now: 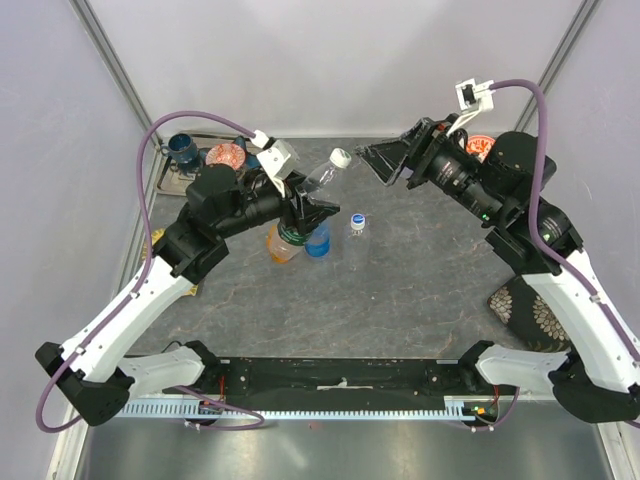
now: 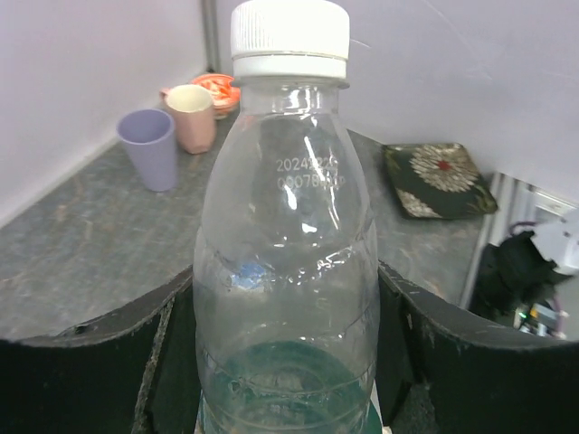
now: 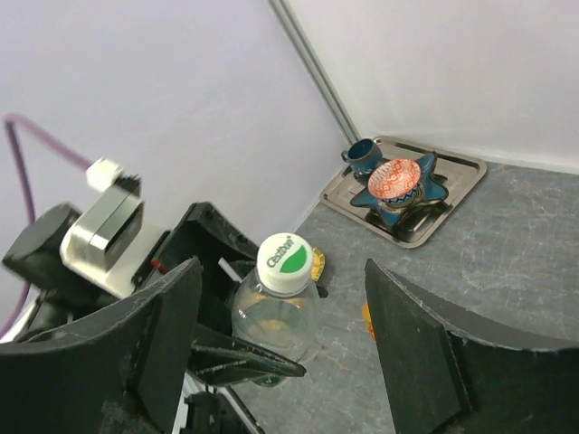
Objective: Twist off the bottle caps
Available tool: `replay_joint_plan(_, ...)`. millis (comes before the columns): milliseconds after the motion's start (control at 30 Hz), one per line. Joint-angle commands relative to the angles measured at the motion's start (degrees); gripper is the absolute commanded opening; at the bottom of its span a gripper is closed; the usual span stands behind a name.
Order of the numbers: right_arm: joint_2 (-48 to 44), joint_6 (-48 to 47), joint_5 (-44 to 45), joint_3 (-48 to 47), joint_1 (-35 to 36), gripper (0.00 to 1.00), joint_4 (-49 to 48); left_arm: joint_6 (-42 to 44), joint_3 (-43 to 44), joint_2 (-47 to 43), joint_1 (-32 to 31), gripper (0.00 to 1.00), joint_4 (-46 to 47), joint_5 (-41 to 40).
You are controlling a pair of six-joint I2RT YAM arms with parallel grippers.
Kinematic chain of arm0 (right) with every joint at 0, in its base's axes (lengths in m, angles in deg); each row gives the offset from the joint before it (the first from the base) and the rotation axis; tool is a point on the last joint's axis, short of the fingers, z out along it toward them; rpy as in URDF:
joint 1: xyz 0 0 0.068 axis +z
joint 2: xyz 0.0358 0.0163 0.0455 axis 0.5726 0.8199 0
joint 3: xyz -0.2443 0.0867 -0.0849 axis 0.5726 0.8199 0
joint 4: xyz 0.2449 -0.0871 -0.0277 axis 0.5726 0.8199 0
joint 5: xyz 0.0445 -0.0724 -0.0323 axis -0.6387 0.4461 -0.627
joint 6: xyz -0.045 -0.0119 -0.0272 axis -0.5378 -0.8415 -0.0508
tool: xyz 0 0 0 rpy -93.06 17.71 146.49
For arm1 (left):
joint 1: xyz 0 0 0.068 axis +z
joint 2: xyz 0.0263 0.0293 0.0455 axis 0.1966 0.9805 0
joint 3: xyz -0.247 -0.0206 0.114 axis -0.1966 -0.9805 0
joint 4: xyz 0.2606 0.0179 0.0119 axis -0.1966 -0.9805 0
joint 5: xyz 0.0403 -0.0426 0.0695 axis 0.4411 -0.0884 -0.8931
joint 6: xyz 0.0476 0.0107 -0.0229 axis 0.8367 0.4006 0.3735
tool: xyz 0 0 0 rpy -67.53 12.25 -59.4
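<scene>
My left gripper (image 1: pixel 308 202) is shut on the body of a clear bottle (image 1: pixel 320 179), held tilted above the table with its white cap (image 1: pixel 341 157) pointing at my right gripper (image 1: pixel 373 163). In the left wrist view the bottle (image 2: pixel 285 235) fills the space between the fingers (image 2: pixel 90 362), cap (image 2: pixel 289 36) on. My right gripper (image 3: pixel 282 271) is open, its jaws either side of the cap (image 3: pixel 286 263) but short of it. An orange bottle (image 1: pixel 281 243), a blue-tinted bottle (image 1: pixel 318 240) and a small clear bottle (image 1: pixel 357 222) stand on the table.
A tray (image 1: pixel 200 160) at the back left holds a blue cup (image 1: pixel 183 148) and a patterned bowl (image 1: pixel 226 156). A lilac cup (image 2: pixel 152 149), a beige cup (image 2: pixel 192 116) and a red bowl (image 1: pixel 480 147) stand at the back right. A dark patterned plate (image 1: pixel 525 310) lies at the right.
</scene>
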Motion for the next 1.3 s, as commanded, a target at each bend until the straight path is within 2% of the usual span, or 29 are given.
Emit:
replay_joint_plan(0,2.7,4.96,4.75,-1.59,0.15,0.78,-0.92,7.19,-1.36,-2.4,-3.88,0.26,5.9,-17.31)
replay_joint_plan(133,4.55,6.55,3.96,-2.29,0.06,0.76,-1.79,10.26,-1.62,-2.84,-6.52,0.24,6.69,-24.69)
replay_joint_plan(233,5.52,7.51,3.35,-2.29,0.24,0.75,-3.29,11.76,-1.54,-2.58,-8.36,0.23,6.69,-26.97)
replay_joint_plan(367,6.75,8.3,3.17,-2.73,0.59,0.75,-5.31,12.82,-1.45,-1.79,-10.38,0.23,6.26,-28.49)
replay_joint_plan(700,8.42,8.04,2.9,-2.82,1.82,0.74,-6.63,13.0,-0.66,-0.03,-10.83,0.21,5.46,-30.16)
replay_joint_plan(1267,9.92,7.34,3.34,-0.71,2.43,0.49,-6.19,12.73,-1.27,-0.11,-11.0,0.21,5.99,-30.07)
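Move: The bottle cap sits about 5 cm to the left of my open right hand, 2 cm ahead and 3 cm lower. My left hand already grips the bottle, cap up; from it the cap is some 9 cm above, 2 cm ahead and 3 cm right. On the table, roughly 42 cm below my right hand, the clear bottle stands 1 cm ahead and 2 cm left, the blue bottle 3 cm ahead and 11 cm left. I bring my open right hand forward and down, then more to the left, about 5 cm left, 4.5 cm forward and 3.5 cm down in all, tipping it slightly downward and narrowing its fingers around the cap. My left hand keeps its grip on the bottle, carrying it 3 cm forward and swinging it some 20 degrees, mostly counter-clockwise with a slight tilt. ##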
